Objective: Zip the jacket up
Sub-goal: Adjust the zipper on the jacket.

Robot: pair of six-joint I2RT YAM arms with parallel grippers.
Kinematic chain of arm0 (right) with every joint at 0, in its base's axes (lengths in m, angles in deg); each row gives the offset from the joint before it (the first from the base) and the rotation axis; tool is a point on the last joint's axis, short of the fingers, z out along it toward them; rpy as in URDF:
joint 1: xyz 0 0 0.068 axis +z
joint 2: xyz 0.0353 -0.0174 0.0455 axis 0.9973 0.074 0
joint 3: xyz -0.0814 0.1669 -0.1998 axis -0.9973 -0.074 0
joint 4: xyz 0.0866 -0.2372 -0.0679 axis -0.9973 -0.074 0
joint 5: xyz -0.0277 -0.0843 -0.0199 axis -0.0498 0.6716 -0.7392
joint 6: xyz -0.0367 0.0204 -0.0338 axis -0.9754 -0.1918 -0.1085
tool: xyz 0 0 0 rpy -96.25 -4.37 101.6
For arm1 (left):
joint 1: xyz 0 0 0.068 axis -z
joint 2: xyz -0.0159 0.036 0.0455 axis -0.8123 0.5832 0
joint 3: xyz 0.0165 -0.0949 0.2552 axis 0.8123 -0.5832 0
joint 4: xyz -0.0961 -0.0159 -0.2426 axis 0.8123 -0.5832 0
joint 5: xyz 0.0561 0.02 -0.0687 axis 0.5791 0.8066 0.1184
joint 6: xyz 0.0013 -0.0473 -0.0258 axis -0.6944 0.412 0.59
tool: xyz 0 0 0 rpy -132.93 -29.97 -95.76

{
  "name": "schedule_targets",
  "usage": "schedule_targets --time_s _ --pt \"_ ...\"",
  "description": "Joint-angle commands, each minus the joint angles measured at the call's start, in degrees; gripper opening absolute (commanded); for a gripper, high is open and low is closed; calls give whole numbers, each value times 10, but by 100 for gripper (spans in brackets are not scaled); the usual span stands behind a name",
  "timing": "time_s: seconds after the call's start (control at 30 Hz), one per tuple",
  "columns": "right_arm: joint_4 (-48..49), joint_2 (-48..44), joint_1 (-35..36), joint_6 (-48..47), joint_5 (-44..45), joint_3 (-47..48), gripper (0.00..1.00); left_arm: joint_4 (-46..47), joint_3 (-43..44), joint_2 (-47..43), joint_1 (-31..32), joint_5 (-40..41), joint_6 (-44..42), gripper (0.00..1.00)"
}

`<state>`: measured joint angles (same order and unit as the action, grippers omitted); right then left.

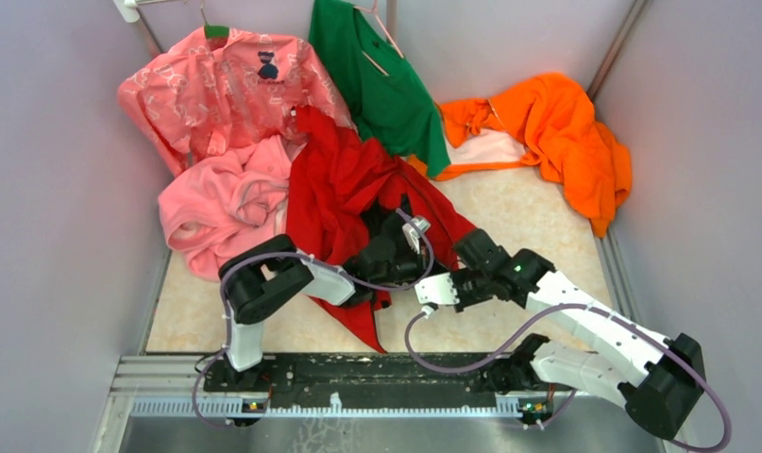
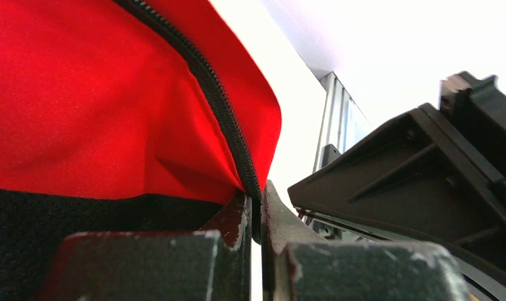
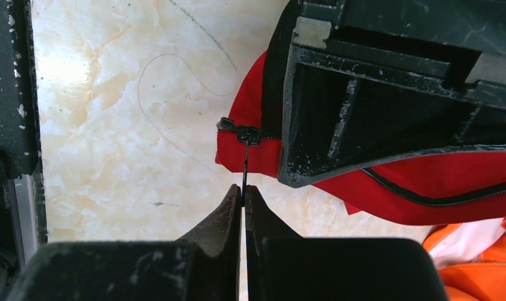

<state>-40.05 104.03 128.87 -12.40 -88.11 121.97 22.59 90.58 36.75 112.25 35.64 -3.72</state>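
Note:
The red jacket [image 1: 339, 184] lies crumpled in the middle of the table, its lower end trailing toward the arms. My left gripper [image 1: 381, 274] is shut on the jacket's edge. In the left wrist view its fingertips [image 2: 256, 200] pinch the dark zipper tape [image 2: 206, 81] where it runs down the red cloth [image 2: 81, 94]. My right gripper [image 1: 424, 283] sits close beside it. In the right wrist view its tips [image 3: 244, 191] are shut on the thin pull tab [image 3: 244, 163] hanging from the slider [image 3: 241, 133] at the corner of the jacket [image 3: 426, 182]. The left gripper's body [image 3: 363, 94] hides part of the cloth.
A pink fleece [image 1: 221, 203] lies left of the jacket. A pink patterned shirt [image 1: 226, 90] and a green shirt [image 1: 377, 75] hang behind it. An orange garment [image 1: 556, 132] is heaped at the back right. Grey walls close in the marble tabletop [image 1: 509, 217].

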Motion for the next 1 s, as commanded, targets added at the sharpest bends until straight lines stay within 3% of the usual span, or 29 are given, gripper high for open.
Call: schedule_targets --time_s 0.0,0.53,0.73,0.97 --pt "2 3 10 12 -26 4 0 79 -24 -37 0 64 -104 0" --pt "40 30 13 64 -80 4 0 272 -67 -26 7 108 -169 0" --pt "28 18 -53 90 -135 69 0 296 -76 -16 9 102 -167 0" --pt "15 22 -68 105 -130 87 0 315 -81 -9 8 98 -178 0"
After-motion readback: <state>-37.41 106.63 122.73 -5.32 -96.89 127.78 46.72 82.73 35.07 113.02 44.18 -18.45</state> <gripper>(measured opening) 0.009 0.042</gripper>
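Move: The left hand already pinches the zipper tape of the red jacket, and the slider hangs about 3 cm back from this hand and 1 cm below it. The right hand already holds the pull; from it the slider lies level fore and aft, some 2 cm to the left and 2 cm below. The other front's bottom corner is about 15 cm back and 12 cm left of the right hand, some 8 cm lower. The black lining lies roughly 8 cm ahead and 12 cm left of the left hand, about 7 cm lower. Keeping the zipper tape pinched, the left hand lifts it about 5 cm while drifting left and a little forward, rolling some 25 degrees about its own fingers. The right hand keeps its shut grip on the pull and follows about 2 cm left at a level height, then rises about 3 cm and eases forward, tilting its left side up roughly 10 degrees. ##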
